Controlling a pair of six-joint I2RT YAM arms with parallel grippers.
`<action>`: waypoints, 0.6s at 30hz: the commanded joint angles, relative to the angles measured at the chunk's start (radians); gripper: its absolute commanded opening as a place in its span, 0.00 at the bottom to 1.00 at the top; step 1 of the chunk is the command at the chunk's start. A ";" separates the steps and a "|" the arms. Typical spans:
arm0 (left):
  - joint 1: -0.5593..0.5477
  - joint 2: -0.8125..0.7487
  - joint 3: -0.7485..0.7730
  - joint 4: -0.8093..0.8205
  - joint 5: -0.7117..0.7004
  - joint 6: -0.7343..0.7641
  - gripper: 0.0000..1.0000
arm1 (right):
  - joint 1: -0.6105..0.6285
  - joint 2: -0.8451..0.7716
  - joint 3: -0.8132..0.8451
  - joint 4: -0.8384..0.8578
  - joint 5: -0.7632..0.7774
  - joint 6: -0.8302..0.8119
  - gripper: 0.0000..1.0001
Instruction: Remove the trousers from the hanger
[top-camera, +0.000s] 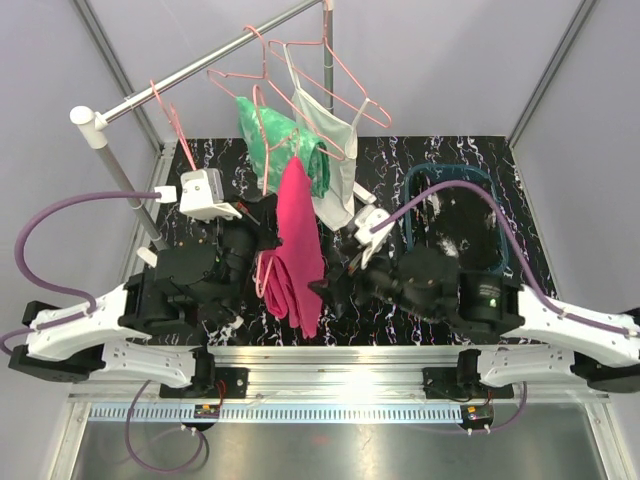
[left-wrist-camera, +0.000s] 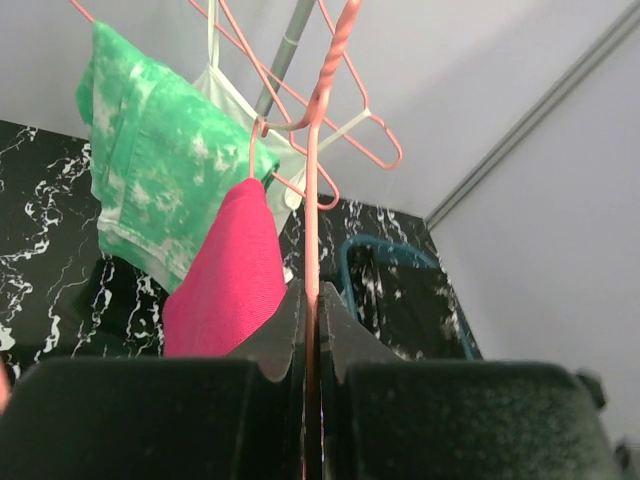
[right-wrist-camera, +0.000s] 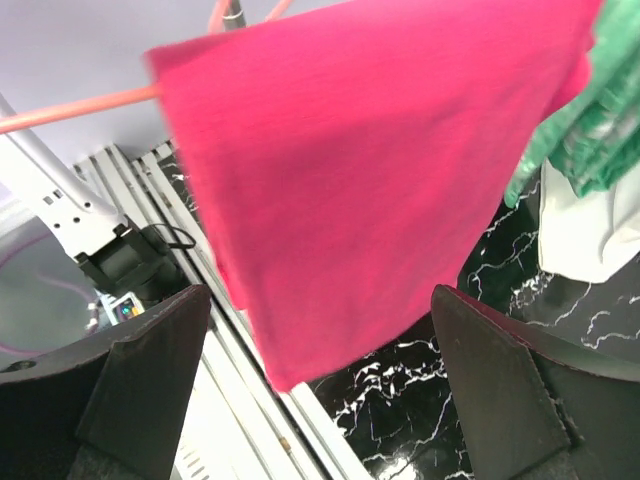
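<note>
The magenta-pink trousers (top-camera: 298, 245) hang folded over a pink wire hanger (left-wrist-camera: 318, 150), low above the table between the two arms. My left gripper (left-wrist-camera: 311, 300) is shut on that hanger's wire, and the pink cloth (left-wrist-camera: 230, 270) hangs just to its right. In the top view the left gripper (top-camera: 255, 262) sits at the cloth's left edge. My right gripper (right-wrist-camera: 320, 300) stands wide open, with the pink trousers (right-wrist-camera: 370, 170) hanging close in front of its gap and nothing between the fingers. The mottled green trousers (top-camera: 270, 140) hang on another hanger at the rail.
A white strappy tank top (top-camera: 335, 150) hangs to the right of the green trousers. The metal rail (top-camera: 200, 65) slants across the back on a white post (top-camera: 110, 160). A teal-rimmed basket (top-camera: 445, 175) stands at the right of the black marbled table (top-camera: 560, 270).
</note>
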 joint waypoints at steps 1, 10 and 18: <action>-0.014 0.005 0.045 0.311 -0.143 0.081 0.00 | 0.107 0.053 -0.005 0.132 0.289 -0.055 0.99; -0.034 0.036 0.081 0.286 -0.138 0.095 0.00 | 0.153 0.174 0.014 0.278 0.442 -0.139 0.99; -0.035 0.020 0.075 0.285 -0.149 0.100 0.00 | 0.151 0.233 0.074 0.287 0.249 -0.106 1.00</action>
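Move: The left gripper already holds the coat hanger; the middle of the pink trousers hangs about 14 cm below it, some 3 cm to its right, straight under it otherwise. From the open right gripper the trousers' middle is roughly 7 cm left, 3 cm ahead and 3 cm up. The green cloth is about 18 cm ahead and 8 cm left of the right gripper, the white top 15 cm ahead and 1 cm left, both about level with it. Bring the open right gripper about 6 cm left and 2 cm down, following the side of the hanging trousers, its fingers kept wide around the near fold; let the fingers swing some 10 degrees clockwise on the way. Keep the left gripper shut on the hanger and practically in place, turning it only slightly counter-clockwise. ##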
